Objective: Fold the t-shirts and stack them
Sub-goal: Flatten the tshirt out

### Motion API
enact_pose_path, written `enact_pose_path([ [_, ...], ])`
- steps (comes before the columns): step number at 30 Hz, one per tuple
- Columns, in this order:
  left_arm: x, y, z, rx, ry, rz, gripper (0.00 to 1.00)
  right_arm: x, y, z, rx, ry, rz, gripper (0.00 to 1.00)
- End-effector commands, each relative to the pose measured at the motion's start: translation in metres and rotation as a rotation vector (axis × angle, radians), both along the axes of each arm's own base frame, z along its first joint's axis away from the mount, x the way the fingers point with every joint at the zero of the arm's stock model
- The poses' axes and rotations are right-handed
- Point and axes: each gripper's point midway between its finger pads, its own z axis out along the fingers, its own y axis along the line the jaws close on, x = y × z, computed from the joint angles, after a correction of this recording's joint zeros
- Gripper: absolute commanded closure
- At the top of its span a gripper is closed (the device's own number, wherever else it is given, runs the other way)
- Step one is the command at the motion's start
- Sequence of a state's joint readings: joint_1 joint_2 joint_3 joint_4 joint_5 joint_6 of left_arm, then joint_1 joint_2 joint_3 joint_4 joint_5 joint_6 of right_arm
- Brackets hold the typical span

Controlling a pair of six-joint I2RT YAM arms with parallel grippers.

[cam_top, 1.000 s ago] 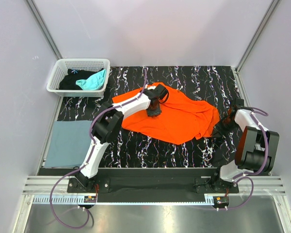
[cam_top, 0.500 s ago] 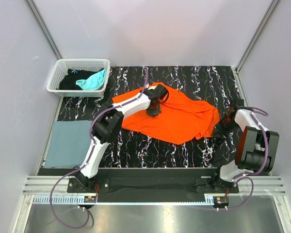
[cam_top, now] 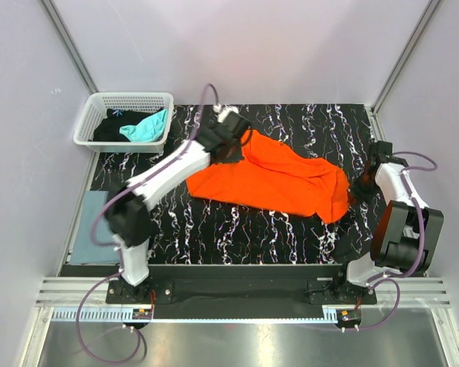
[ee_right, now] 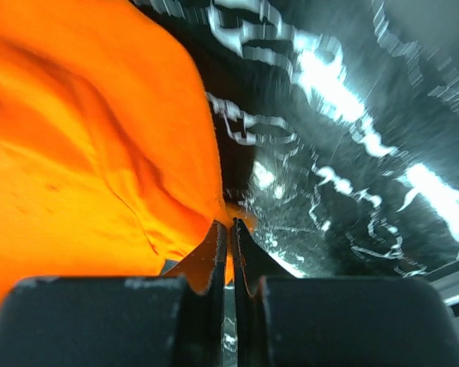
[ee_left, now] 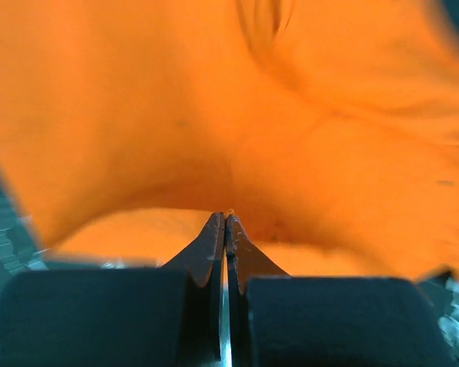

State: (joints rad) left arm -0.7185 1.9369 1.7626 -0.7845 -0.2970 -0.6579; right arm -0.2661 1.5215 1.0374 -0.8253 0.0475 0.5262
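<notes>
A bright orange t-shirt (cam_top: 279,180) lies spread and stretched across the middle of the black marbled table (cam_top: 306,122). My left gripper (cam_top: 231,145) is shut on its upper left part, and orange cloth (ee_left: 214,115) fills the left wrist view. At the shirt's right end my right gripper (cam_top: 357,189) is shut on a corner of the orange cloth (ee_right: 84,138). A folded grey-blue t-shirt (cam_top: 99,225) lies flat at the table's left edge. Teal (cam_top: 145,126) and black (cam_top: 111,126) t-shirts sit in the basket.
A white lattice basket (cam_top: 88,122) stands at the back left corner. White walls with metal posts close in the table at the back and sides. Bare marbled surface (ee_right: 352,115) shows to the right of the orange cloth in the right wrist view.
My left gripper has closed on the orange shirt and carried its part back and to the left. The shirt is now drawn out longer between the two grippers; the right gripper shifted slightly.
</notes>
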Motion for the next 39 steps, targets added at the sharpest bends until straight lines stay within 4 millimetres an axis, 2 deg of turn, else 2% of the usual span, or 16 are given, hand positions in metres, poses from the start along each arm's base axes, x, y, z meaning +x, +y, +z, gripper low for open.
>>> enact_pose_path([
  [1,0.000,0.049,0.099,-0.001,-0.245,0.069,1.00,0.020,-0.031,0.043,-0.152,-0.087,-0.028,1.00],
  [4,-0.011,0.092,0.149,0.000,-0.365,0.137,1.00,0.038,-0.047,0.081,-0.235,-0.174,-0.036,1.00],
  [5,-0.018,0.108,0.174,-0.023,-0.420,0.163,1.00,0.043,-0.050,0.094,-0.258,-0.206,-0.031,1.00],
  [7,-0.024,0.127,0.200,-0.019,-0.484,0.184,1.00,0.053,-0.058,0.136,-0.317,-0.310,-0.035,1.00],
  [8,-0.031,0.138,0.224,-0.042,-0.536,0.197,1.00,0.055,-0.062,0.150,-0.344,-0.345,-0.039,1.00],
  [11,-0.044,0.156,0.270,-0.049,-0.644,0.192,1.00,0.062,-0.068,0.217,-0.417,-0.523,-0.060,1.00],
  [14,-0.068,0.172,0.323,-0.090,-0.769,0.156,1.00,0.066,-0.062,0.301,-0.440,-0.745,-0.068,1.00],
  [16,-0.090,0.182,0.359,-0.139,-0.861,0.120,1.00,0.059,-0.053,0.340,-0.435,-0.860,-0.065,1.00],
  [17,-0.098,0.185,0.370,-0.147,-0.894,0.095,1.00,0.052,-0.049,0.370,-0.441,-0.938,-0.071,1.00],
  [21,-0.152,0.184,0.423,-0.313,-1.043,-0.077,1.00,0.013,-0.025,0.447,-0.438,-1.171,-0.043,1.00],
  [24,-0.186,0.173,0.440,-0.410,-1.103,-0.229,1.00,-0.018,0.000,0.494,-0.415,-1.338,0.014,1.00],
  [28,-0.233,0.189,0.450,-0.499,-1.168,-0.290,1.00,-0.071,0.027,0.537,-0.405,-1.505,0.057,1.00],
  [30,-0.244,0.200,0.454,-0.521,-1.197,-0.271,1.00,-0.102,0.036,0.559,-0.431,-1.586,0.067,1.00],
  [35,-0.254,0.212,0.462,-0.538,-1.239,-0.241,1.00,-0.148,0.049,0.599,-0.458,-1.735,0.065,1.00],
  [38,-0.248,0.212,0.470,-0.520,-1.263,-0.228,1.00,-0.147,0.051,0.611,-0.458,-1.777,0.073,1.00],
  [39,-0.235,0.211,0.470,-0.497,-1.255,-0.190,1.00,-0.137,0.048,0.610,-0.457,-1.766,0.072,1.00],
])
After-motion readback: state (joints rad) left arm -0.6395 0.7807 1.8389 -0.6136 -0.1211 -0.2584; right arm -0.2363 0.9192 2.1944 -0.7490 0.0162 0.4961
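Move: Both grippers already pinch the orange t-shirt. Its middle lies about 15 cm to the right of the left gripper, level with it fore and aft and some 14 cm below; from the right gripper it is about 22 cm left, 10 cm ahead and 5 cm lower. The basket stands about 39 cm left of the left gripper and 22 cm farther out, 8 cm lower; the grey-blue cloth is 36 cm left and 20 cm back, at table height. Keep both pinches shut and hoist the t-shirt fast. Bring the left gripper up about 46 cm while it draws left and then well back, fingers tilting up from the table to level. Take the right one up some 60 cm, first a little forward and right, then back past its start and slightly left, rolling its fingers up about 100 degrees. ##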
